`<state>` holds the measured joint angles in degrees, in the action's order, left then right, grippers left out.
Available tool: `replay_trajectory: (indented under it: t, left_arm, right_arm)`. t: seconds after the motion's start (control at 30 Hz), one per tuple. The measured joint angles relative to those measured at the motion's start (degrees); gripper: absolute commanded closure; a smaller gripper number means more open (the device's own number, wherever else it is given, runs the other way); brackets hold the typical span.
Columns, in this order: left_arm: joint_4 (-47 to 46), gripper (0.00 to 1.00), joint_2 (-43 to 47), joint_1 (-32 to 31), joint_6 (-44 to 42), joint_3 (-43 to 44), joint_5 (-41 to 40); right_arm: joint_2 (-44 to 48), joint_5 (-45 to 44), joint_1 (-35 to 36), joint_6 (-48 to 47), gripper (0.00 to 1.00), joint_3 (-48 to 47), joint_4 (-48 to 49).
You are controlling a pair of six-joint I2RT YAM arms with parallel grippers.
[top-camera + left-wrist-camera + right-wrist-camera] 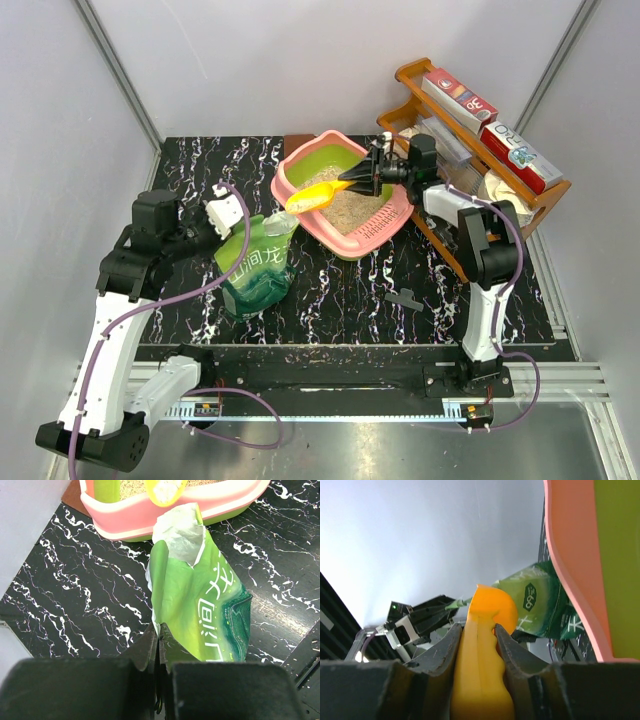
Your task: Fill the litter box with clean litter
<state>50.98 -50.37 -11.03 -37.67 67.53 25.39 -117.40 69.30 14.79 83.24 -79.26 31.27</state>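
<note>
The pink litter box (298, 167) with lime-green inner walls sits at the back middle of the table, and beige clean litter (348, 207) covers its floor. My right gripper (367, 178) is shut on the handle of a yellow-orange scoop (311, 198), whose bowl hangs over the box's left end. The right wrist view shows the scoop (482, 650) clamped between both fingers, with the litter box (570, 555) at the right. My left gripper (159, 636) is shut on the edge of the green litter bag (210, 600). The bag stands open-topped just in front of the litter box (150, 522).
A brown wooden rack (432, 72) with red and white boxes stands at the back right, close behind the right arm. A small black part (405, 298) lies on the marbled black tabletop near the right arm's base. Grey walls close in both sides.
</note>
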Motion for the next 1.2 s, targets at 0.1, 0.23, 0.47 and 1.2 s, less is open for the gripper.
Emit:
replay_trajectory:
  t: [0.1, 0.23, 0.47, 1.2]
  left_arm:
    - [0.0, 1.00, 0.0, 0.0, 0.0, 0.0, -0.2]
    - [0.2, 1.00, -0.2, 0.0, 0.0, 0.1, -0.3]
    - [1.4, 1.00, -1.7, 0.0, 0.2, 1.8, -0.3]
    - [2.2, 1.00, -0.8, 0.0, 0.5, 2.2, -0.5]
  right_arm:
    - [0.0, -1.8, -1.8, -0.4, 1.00, -1.2, 0.0]
    - [0.0, -4.7, -3.5, -1.6, 1.00, -2.1, -1.0]
    - [0.0, -10.7, -3.8, -5.4, 1.00, -6.1, -6.1]
    - [-0.6, -38.4, -3.4, -29.0, 1.00, -10.6, -27.9]
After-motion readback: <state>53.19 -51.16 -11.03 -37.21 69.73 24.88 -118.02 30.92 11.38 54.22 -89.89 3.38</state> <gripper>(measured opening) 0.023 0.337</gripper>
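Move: The right hand, holding the filled yellow scoop with its bowl to the left, is over the litter box. The box's middle lies about 5 cm ahead, 3 cm left and 15 cm below. The litter bag stands some 29 cm to this hand's left and 18 cm back, and the wooden shelf some 31 cm to its right and 5 cm ahead. From the left hand, the box's middle is about 22 cm ahead, 31 cm right and 20 cm below. Still gripping the yellow scoop by its handle, the right hand carries it forward about 12 cm and some 6 cm right, from the bag-side rim in over the litter. It first rises slightly, then sinks to about 5 cm below its starting height, swinging clockwise roughly 35 degrees and dipping the bowl downward. The left hand keeps pinching the bag's top and stays put. ##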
